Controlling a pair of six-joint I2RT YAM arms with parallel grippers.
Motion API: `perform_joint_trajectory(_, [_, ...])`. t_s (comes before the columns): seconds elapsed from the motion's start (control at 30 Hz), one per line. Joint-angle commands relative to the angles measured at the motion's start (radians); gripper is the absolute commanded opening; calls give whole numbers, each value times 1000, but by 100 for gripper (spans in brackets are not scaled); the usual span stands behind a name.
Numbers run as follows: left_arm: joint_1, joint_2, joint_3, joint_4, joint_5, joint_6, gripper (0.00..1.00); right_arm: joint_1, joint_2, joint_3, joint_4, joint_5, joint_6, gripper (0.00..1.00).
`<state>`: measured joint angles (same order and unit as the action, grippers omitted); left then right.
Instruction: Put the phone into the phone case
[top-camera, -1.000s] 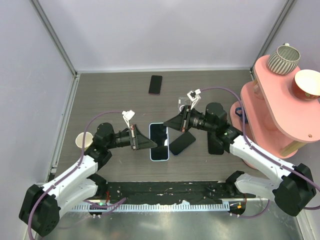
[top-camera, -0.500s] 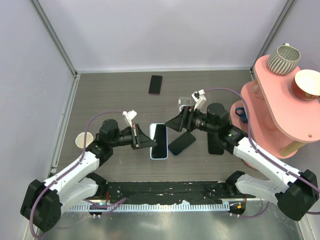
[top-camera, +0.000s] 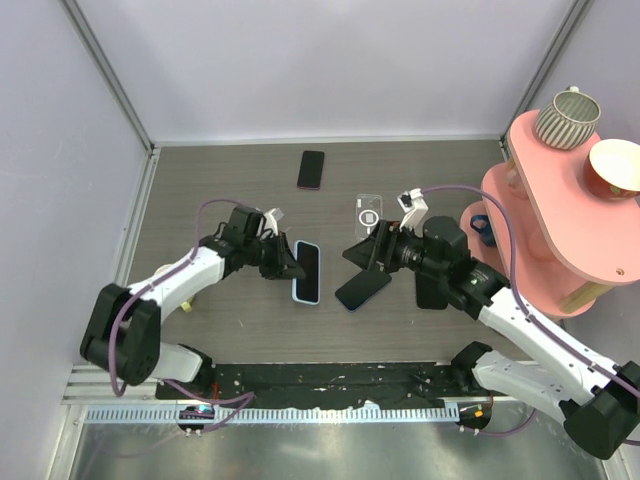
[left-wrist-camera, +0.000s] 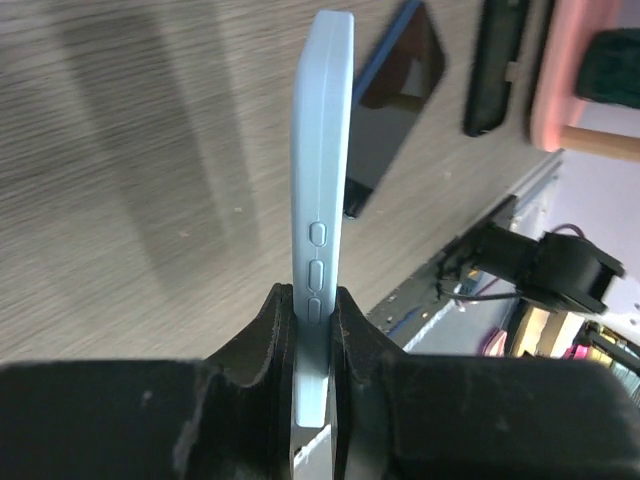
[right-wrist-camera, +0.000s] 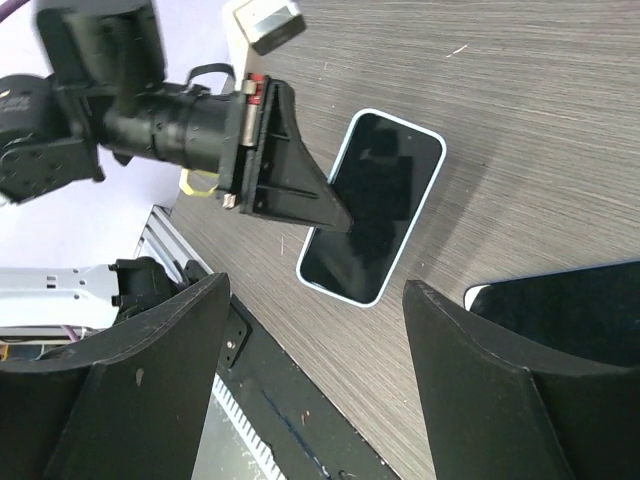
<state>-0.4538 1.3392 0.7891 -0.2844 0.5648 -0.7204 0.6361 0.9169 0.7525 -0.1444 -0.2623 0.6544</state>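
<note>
The all-black phone (top-camera: 363, 288) lies flat on the table at centre; it also shows in the left wrist view (left-wrist-camera: 395, 95), and one corner in the right wrist view (right-wrist-camera: 570, 310). The clear phone case (top-camera: 367, 213) lies behind it, untouched. My left gripper (top-camera: 290, 262) is shut on the long edge of the light-blue phone (top-camera: 307, 272), tilting it up on edge (left-wrist-camera: 322, 200). My right gripper (top-camera: 358, 255) is open and empty, hovering above the table between the blue phone (right-wrist-camera: 375, 220) and the black phone.
A black phone with a pinkish rim (top-camera: 311, 169) lies at the back. A dark phone-sized slab (top-camera: 432, 292) lies under the right arm. A pink shelf (top-camera: 560, 200) with a cup and a bowl stands at the right.
My left gripper has closed on the light-blue phone, tilted it on edge and drawn it slightly left and back. The right gripper has shifted a little to the right.
</note>
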Motion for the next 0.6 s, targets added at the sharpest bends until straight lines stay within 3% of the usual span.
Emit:
perform_joint_trajectory(0.0, [21,93,94,-81,11,58,0,2,-47,2,-24,29,-48,76])
perform_joint_trajectory(0.27, [38,244,127,-84,40,82,0,2,-79,-24,-14,8,-65,76])
perform_joint_trajectory(0.53, [40,293,131,-210,-215,102,1,2,-64,-48,-40,72,-50,76])
perform_joint_trajectory(0.57, [40,293,121,-213,-247,99,4,2,-59,-48,-44,77,-47,76])
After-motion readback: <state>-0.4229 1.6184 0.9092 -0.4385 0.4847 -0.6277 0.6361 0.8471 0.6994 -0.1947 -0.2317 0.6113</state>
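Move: My left hand holds the phone in its light-blue case by the left long edge. The bare table where it is headed lies some 11 cm below, about 1 cm ahead and 2 cm to the right. The dark blue phone lies level with my hand and 15 cm to its right, the clear case about 19 cm ahead and 17 cm right, both some 11 cm below. From my right hand, that landing spot is about 14 cm left, 1 cm ahead and 23 cm below. I carry on sinking my left hand towards the bare table, about 7 cm down and easing to a stop, with a small drift left and forward. The wrist tilts some 15 degrees, steepening the fingers so the phone's right edge dips, and the pinch keeps its hold. My right hand, open and empty, eases a couple of centimetres down, right and back. ##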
